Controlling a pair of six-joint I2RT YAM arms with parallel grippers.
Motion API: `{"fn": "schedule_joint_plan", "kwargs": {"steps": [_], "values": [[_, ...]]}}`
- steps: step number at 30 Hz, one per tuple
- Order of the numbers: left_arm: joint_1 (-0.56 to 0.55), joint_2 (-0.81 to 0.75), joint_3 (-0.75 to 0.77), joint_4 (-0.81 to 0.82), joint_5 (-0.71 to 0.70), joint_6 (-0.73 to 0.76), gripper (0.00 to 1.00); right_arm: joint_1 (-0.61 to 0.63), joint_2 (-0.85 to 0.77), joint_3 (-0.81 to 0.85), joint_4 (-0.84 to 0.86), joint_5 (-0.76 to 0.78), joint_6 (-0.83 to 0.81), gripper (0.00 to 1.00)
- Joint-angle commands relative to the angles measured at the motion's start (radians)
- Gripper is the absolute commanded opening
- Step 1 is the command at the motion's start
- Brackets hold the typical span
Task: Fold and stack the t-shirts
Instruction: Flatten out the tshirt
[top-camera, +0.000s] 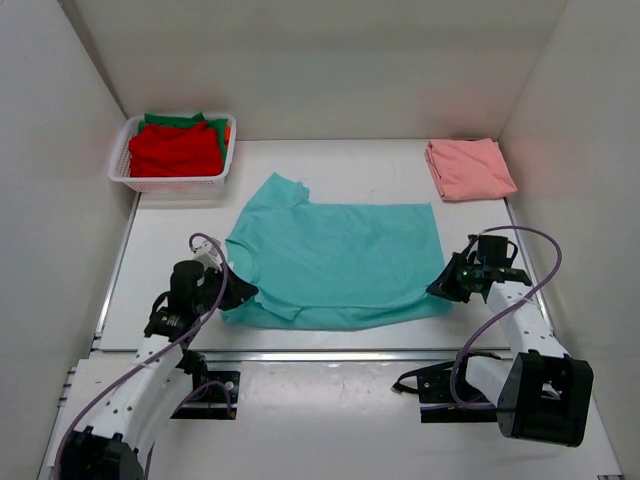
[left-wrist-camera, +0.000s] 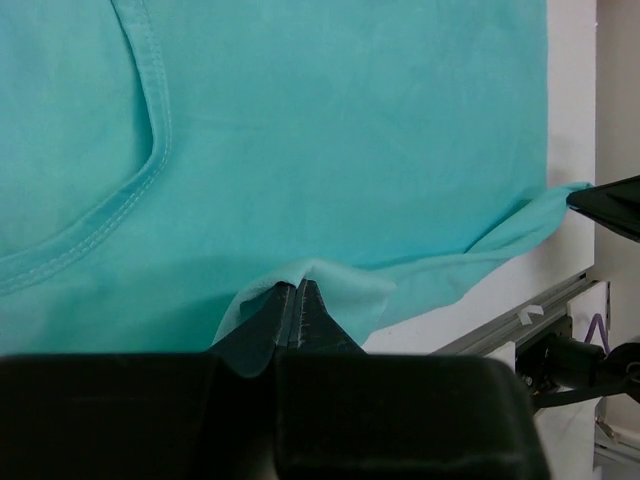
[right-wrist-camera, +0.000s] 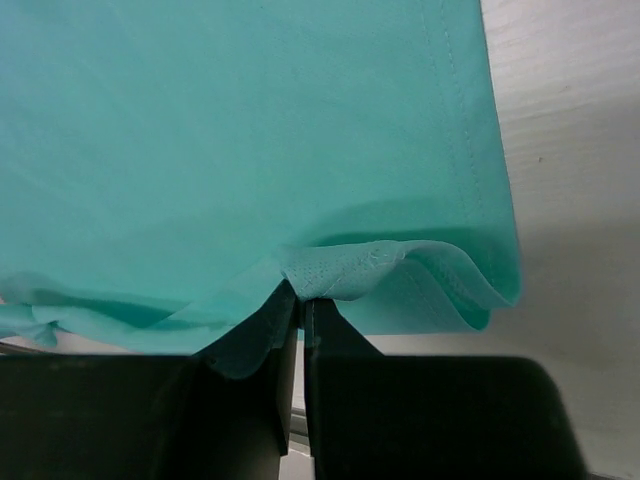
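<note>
The teal t-shirt (top-camera: 335, 260) lies spread across the table's middle, collar to the left. My left gripper (top-camera: 243, 290) is shut on its near left edge; in the left wrist view (left-wrist-camera: 297, 290) the cloth (left-wrist-camera: 330, 150) bunches over the fingertips. My right gripper (top-camera: 441, 287) is shut on the near right corner; the right wrist view (right-wrist-camera: 303, 300) shows the hem (right-wrist-camera: 400, 265) pinched and lifted. A folded salmon pink t-shirt (top-camera: 469, 168) lies at the back right. The red t-shirt (top-camera: 175, 148) tops the basket pile, with green (top-camera: 180, 119) and orange (top-camera: 228, 131) edges showing.
The white mesh basket (top-camera: 170, 183) stands at the back left corner. White walls enclose the table on three sides. A metal rail (top-camera: 330, 355) runs along the table's near edge, just nearer than both grippers.
</note>
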Motion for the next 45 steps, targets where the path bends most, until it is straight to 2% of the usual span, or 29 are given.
{"fn": "schedule_joint_plan", "kwargs": {"steps": [1,3,4,6,7,8,9,10,11,12,15,17,20,22,32,34,38,45], "values": [[0.007,0.111,0.034,0.126,0.012,-0.011,0.0,-0.006,0.011,0.007,0.036,-0.014,0.025,0.0],[0.046,0.228,0.141,0.195,0.003,0.017,0.0,-0.004,0.103,0.082,0.07,-0.039,0.019,0.0],[0.053,0.342,0.187,0.21,0.006,0.04,0.0,0.002,0.138,0.113,0.103,-0.056,0.013,0.0],[0.074,0.554,0.473,0.217,0.006,0.09,0.0,0.014,0.341,0.34,0.154,-0.086,-0.004,0.01],[0.082,0.714,0.57,0.211,0.042,0.104,0.0,0.02,0.406,0.419,0.151,-0.115,-0.027,0.0],[0.099,0.868,0.798,0.16,0.097,0.106,0.0,0.042,0.542,0.647,0.124,-0.126,-0.057,0.01],[0.116,0.933,1.023,0.111,0.123,0.094,0.0,0.047,0.653,0.896,0.051,-0.131,-0.073,0.0],[0.125,1.042,1.232,0.091,0.165,0.063,0.0,0.06,0.728,1.017,-0.018,-0.099,-0.097,0.0],[0.129,1.097,1.322,0.065,0.171,0.036,0.0,0.085,0.764,1.226,-0.06,-0.065,-0.113,0.0],[0.133,1.133,1.476,0.03,0.139,0.037,0.0,0.1,0.799,1.395,-0.069,-0.051,-0.123,0.0],[0.126,1.161,1.706,-0.07,0.064,0.083,0.0,0.082,0.846,1.59,-0.07,-0.063,-0.11,0.0],[0.139,1.091,1.633,-0.035,0.085,0.08,0.0,0.058,0.81,1.546,-0.012,-0.105,-0.082,0.0],[0.123,0.9,1.226,0.185,0.062,0.051,0.0,0.027,0.691,1.241,0.14,-0.154,-0.05,0.0],[0.123,0.814,1.086,0.242,0.042,0.038,0.0,0.017,0.663,1.143,0.183,-0.16,-0.045,0.0],[0.082,0.739,0.497,0.476,0.053,-0.002,0.0,0.039,0.619,0.662,0.3,-0.157,-0.081,0.0],[0.083,0.728,0.408,0.502,0.062,-0.027,0.0,0.045,0.619,0.569,0.314,-0.139,-0.065,0.0],[0.08,0.688,0.24,0.536,0.065,-0.057,0.0,0.06,0.619,0.49,0.291,-0.091,-0.041,0.0],[0.064,0.535,0.111,0.468,0.038,-0.055,0.0,0.036,0.502,0.303,0.297,-0.091,-0.004,0.0]]}}
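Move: Both shut grippers already hold the t-shirt's near side a few centimetres above the table. The shirt's middle lies about 9 cm ahead and 18 cm right of the left hand, and 9 cm ahead and 21 cm left of the right hand. The basket stands some 42 cm ahead and 19 cm left of the left hand; the pink stack is roughly 37 cm ahead and 10 cm right of the right hand. Keep both grippers shut on the turquoise cloth and fling it outward together: sweep fast forward and up, about 30 cm each way, tipping the fingers upward. Then draw back and drop to just over the table, levelling the wrists again, still easing towards the base, to finish roughly 10 cm (left) and 13 cm (right) farther out, slightly lower than at the start. ##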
